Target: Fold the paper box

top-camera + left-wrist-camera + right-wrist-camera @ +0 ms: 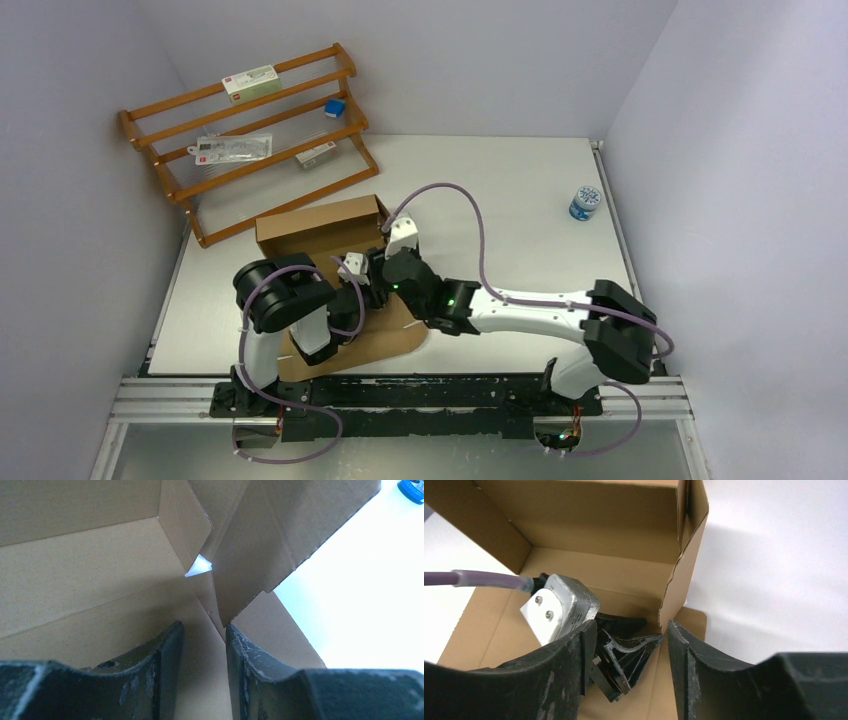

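The paper box is plain brown cardboard, half raised at the table's middle left: back wall and side walls stand, and a flat panel lies under the arms. My left gripper is inside the box, open, with only the box floor between its fingers; its right fingertip touches the lower corner of the right side wall. My right gripper is open just behind it, its jaws standing either side of the left gripper's fingers and that wall's lower corner. Both grippers meet near the box's right front.
A wooden rack holding small packets and a blue cube leans at the back left, close behind the box. A blue-lidded jar stands at the right, near the wall. Purple cables loop over both arms.
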Controlling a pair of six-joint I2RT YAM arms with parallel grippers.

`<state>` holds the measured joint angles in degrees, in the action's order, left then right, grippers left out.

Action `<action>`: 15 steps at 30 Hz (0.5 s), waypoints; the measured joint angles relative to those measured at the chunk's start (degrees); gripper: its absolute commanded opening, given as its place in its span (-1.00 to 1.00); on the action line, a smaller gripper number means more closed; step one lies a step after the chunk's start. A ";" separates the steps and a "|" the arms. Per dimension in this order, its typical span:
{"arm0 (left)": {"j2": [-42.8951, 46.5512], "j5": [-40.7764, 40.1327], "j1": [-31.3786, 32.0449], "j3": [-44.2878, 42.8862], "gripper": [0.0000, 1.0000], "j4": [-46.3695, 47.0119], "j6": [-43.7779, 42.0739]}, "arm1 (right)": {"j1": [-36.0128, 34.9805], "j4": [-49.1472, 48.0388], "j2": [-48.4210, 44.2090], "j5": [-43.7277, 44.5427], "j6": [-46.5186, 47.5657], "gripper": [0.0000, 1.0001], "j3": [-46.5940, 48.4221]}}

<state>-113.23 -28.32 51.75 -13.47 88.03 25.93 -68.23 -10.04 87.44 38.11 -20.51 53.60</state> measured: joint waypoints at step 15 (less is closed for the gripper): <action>-0.20 -0.04 -0.26 -0.37 -0.11 0.00 0.68 | 32.13 -15.82 -13.49 -44.59 16.83 0.68 -17.14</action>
<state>-113.43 -28.36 51.48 -13.85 88.03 26.61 -36.10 -25.87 73.95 -6.48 -3.68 36.47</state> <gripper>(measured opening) 0.442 0.818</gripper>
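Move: The raised end flap at the box's far right corner stands about 6 cm ahead of the right hand, some 3 cm to its right and 5 cm lower. The back wall's middle is roughly 10 cm ahead, 11 cm to the left and 7 cm lower; the flat side panel lies about 1 cm ahead, 5 cm to the right and 16 cm down. From the left hand, that flap is about 7 cm ahead, 2 cm right and 9 cm up. The right hand, already part open, lifts about 3 cm and then sweeps some 12 cm to the right and forward, sinking again at the end, from above the box's right edge to outside it by the raised flap's free edge. On the way it turns about 15 degrees counter-clockwise and opens wider, ending with that edge in the gap between its fingers but not pinched, while the left hand stays low over the floor panel's right crease, fingers part open. ##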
